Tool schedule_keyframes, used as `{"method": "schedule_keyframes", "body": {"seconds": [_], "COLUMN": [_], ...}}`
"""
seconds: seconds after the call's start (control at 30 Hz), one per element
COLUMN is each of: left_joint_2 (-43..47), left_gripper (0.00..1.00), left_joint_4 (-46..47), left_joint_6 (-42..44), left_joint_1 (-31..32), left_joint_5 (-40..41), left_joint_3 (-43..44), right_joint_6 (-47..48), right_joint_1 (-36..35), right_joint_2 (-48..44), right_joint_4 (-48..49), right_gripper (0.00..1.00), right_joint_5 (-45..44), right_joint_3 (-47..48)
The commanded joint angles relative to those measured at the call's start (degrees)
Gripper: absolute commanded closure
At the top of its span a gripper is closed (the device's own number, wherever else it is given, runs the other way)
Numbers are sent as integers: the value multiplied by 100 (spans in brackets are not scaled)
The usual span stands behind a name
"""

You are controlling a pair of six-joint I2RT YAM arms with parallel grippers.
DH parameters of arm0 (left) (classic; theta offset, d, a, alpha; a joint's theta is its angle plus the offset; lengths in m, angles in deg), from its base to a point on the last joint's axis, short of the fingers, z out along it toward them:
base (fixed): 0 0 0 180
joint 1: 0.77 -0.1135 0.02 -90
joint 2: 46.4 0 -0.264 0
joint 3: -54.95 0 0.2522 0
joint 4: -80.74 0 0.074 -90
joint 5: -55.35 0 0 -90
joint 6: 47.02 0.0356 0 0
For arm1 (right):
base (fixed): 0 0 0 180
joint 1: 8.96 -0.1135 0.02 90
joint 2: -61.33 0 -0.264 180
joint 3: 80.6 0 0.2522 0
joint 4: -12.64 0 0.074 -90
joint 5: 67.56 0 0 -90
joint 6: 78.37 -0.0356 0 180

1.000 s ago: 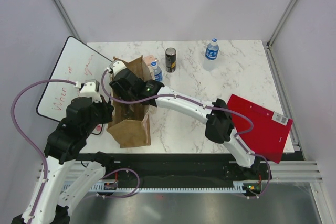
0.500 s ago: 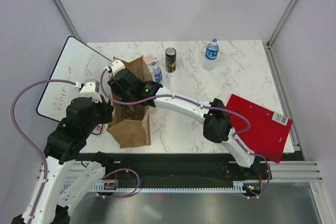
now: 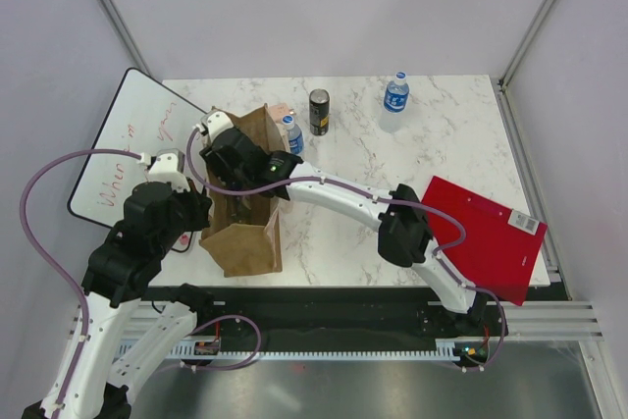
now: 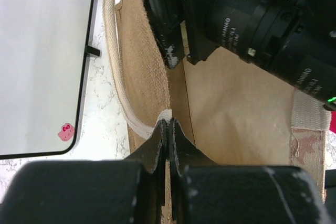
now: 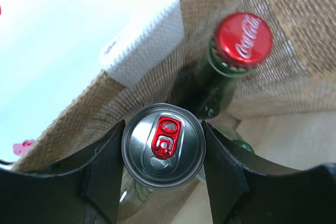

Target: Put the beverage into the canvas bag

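The tan canvas bag (image 3: 247, 242) stands upright at the table's near left. My left gripper (image 4: 168, 125) is shut on its rim where the white handle strap (image 4: 116, 72) joins, pinching the cloth. Inside the bag's mouth, my right gripper (image 5: 163, 148) is shut on a silver beverage can (image 5: 163, 146) with a red pull tab, one finger on each side. Just behind the can, a green glass bottle with a red Coca-Cola cap (image 5: 244, 39) stands against the woven bag wall (image 5: 299, 35). From above, the right wrist (image 3: 240, 166) hides the can.
A small blue-capped bottle (image 3: 292, 132) stands beside the bag's far corner. A dark can (image 3: 319, 112) and a water bottle (image 3: 395, 95) stand at the back. A red clipboard (image 3: 491, 237) lies at the right edge, a whiteboard (image 3: 123, 149) at the left.
The right wrist has shifted slightly over the bag's mouth. The left arm and the bag have stayed put.
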Motion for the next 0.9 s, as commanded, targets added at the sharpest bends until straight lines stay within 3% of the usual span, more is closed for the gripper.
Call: {"method": "schedule_keyframes", "body": {"seconds": [0.0, 0.23, 0.6, 0.7, 0.87], "left_joint_2": [56, -23, -32, -15, 47], "left_gripper": [98, 98, 98, 98, 98], "left_joint_4": [96, 105, 96, 96, 96], "left_joint_6": [-126, -144, -117, -117, -135], "left_joint_1": [8, 8, 8, 8, 8], "left_joint_5": [64, 90, 90, 90, 55], "left_joint_3": [76, 111, 190, 146, 129], "right_joint_6": [-200, -253, -350, -367, -324], "right_joint_1": [104, 148, 148, 139, 139], "right_joint_2": [-530, -935, -470, -487, -557], "right_joint_4": [-643, -1091, -697, -442, -55], "right_gripper": [100, 100, 99, 83, 71], "right_joint_5": [65, 232, 127, 30, -136], "right_joint_3": [-93, -322, -735, -919, -1324]}}
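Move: The right hand holds the can just inside the bag's left wall; the free floor it is bound for lies about 3 cm back, 6 cm to the right and 19 cm below. The Coke bottle stands 6 cm ahead, level sideways, its middle 8 cm down; the Chang bottle 3 cm ahead, 6 cm right, 12 cm down; the clear bottle 3 cm back, straight below by 15 cm. From the left hand the free floor is some 12 cm ahead, 7 cm right, 24 cm down. The right hand keeps its grip on the upright can and swings it off the left wall towards the middle of the bag, about 5 cm right and slightly back, its fingers tipping some 15 degrees further down. Once most of that sideways travel is done, it lowers the can about 6 cm into the bag on the near side of the Coke and Chang bottles, while the left hand stays put with its shut fingers still on the bag's left rim. ##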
